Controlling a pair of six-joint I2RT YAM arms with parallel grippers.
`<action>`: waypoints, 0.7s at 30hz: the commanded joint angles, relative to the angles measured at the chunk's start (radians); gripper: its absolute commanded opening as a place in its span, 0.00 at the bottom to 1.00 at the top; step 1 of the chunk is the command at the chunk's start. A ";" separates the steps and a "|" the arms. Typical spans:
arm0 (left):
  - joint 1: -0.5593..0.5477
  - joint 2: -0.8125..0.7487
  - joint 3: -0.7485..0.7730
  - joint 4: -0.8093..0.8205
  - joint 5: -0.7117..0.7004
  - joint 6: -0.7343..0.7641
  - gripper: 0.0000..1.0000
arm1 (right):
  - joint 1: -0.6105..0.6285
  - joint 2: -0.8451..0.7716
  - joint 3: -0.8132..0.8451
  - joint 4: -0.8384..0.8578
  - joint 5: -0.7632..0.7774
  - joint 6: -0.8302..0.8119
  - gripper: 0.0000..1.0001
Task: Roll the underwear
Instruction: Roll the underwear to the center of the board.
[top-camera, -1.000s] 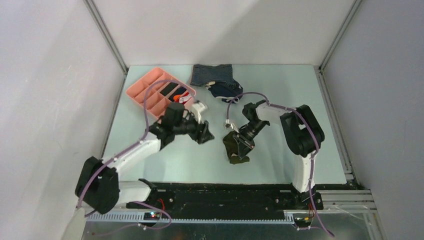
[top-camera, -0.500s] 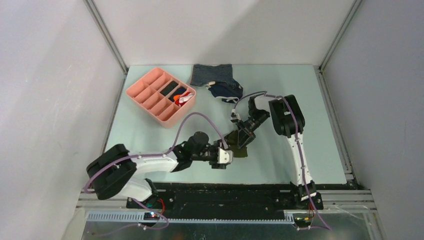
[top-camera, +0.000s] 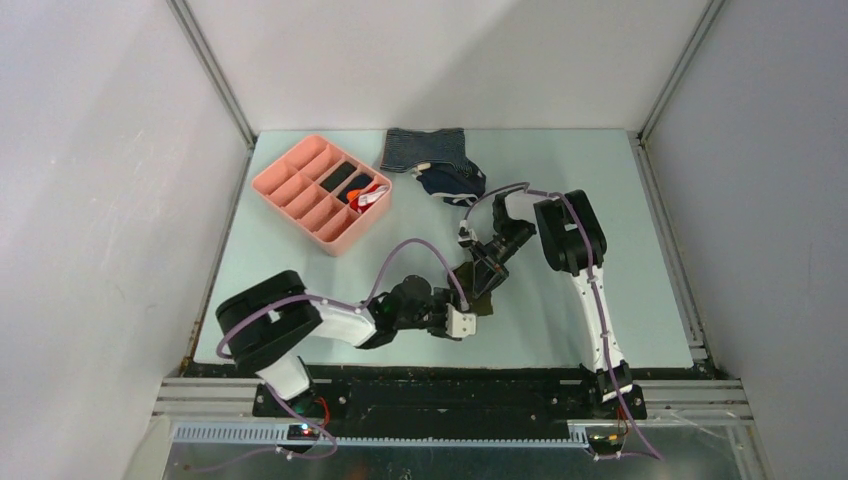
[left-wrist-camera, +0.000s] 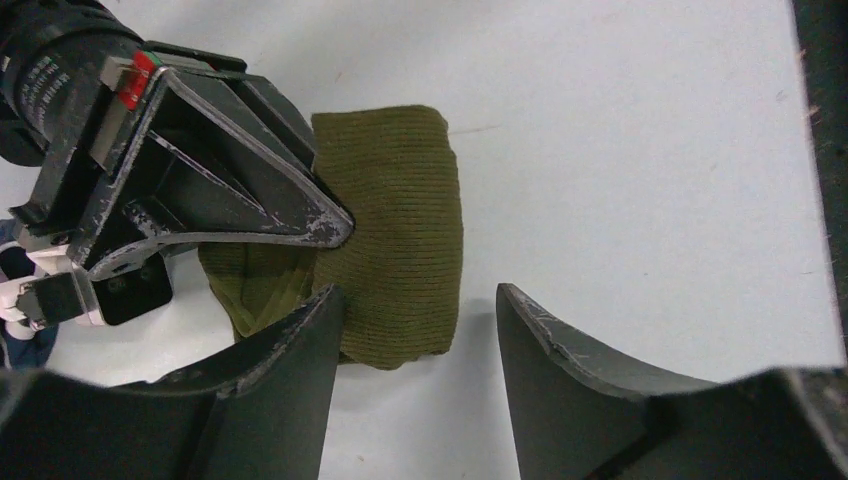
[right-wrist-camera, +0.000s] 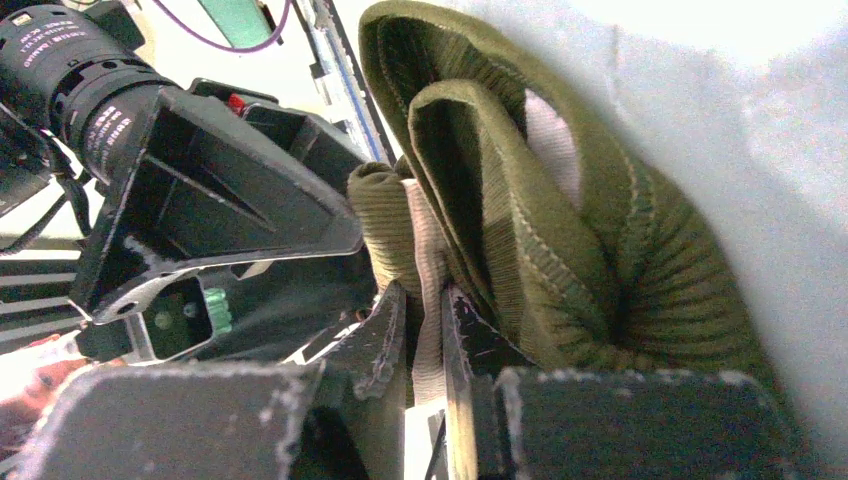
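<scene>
The underwear (top-camera: 486, 300) is a small olive-green knit bundle, folded over itself, lying mid-table. My right gripper (top-camera: 480, 274) reaches it from the far side and is shut on a thin fold of the underwear (right-wrist-camera: 560, 230), pinched between the jaws of the right gripper (right-wrist-camera: 425, 290). My left gripper (left-wrist-camera: 418, 292) is open and low at the near end of the underwear (left-wrist-camera: 400, 220). Its left finger overlaps the cloth's edge and its right finger stands clear on bare table. The right gripper's fingers (left-wrist-camera: 230, 170) press on the bundle's far side.
A pink compartment tray (top-camera: 300, 205) holding small items stands at the back left. A blue-grey striped garment (top-camera: 425, 148) and a navy white-trimmed garment (top-camera: 452, 182) lie at the back centre. The black base rail (top-camera: 440, 385) runs along the near edge.
My left arm has swung from beside the pink tray down to the near side of the underwear, its jaws a little narrower. The right gripper kept its hold and drew the cloth slightly back.
</scene>
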 joint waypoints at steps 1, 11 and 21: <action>-0.009 0.077 0.030 0.036 -0.064 0.030 0.59 | 0.017 0.041 0.007 0.047 0.048 0.036 0.00; -0.008 0.210 0.169 -0.274 0.007 -0.006 0.15 | 0.010 0.012 -0.019 0.108 0.052 0.084 0.17; 0.024 0.218 0.238 -0.550 0.232 -0.014 0.00 | -0.077 -0.317 0.152 0.119 0.180 -0.049 1.00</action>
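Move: Just right of the left hand, with its fingers still apart over the board, the folded underwear has its middle about 3 cm to the right, 2 cm ahead and 2 cm below. The right fingers already pinch it; its middle lies roughly 1 cm back and 1 cm left of them, and 1 cm lower. From the left hand, the navy garment lies some 27 cm ahead and 1 cm left, the pink tray about 26 cm ahead and 32 cm left, both nearly at board height. Taking over the hold, the left hand eases about 3 cm right, 2 cm forward and 1 cm down onto the underwear's rolled end, and its fingers close from two-thirds open to nearly shut, pinching the roll. The right hand keeps its pinch until the left is well closed, then opens wide and lifts clear, about 4.5 cm forward and 3.5 cm up, tipping some 15 degrees. ##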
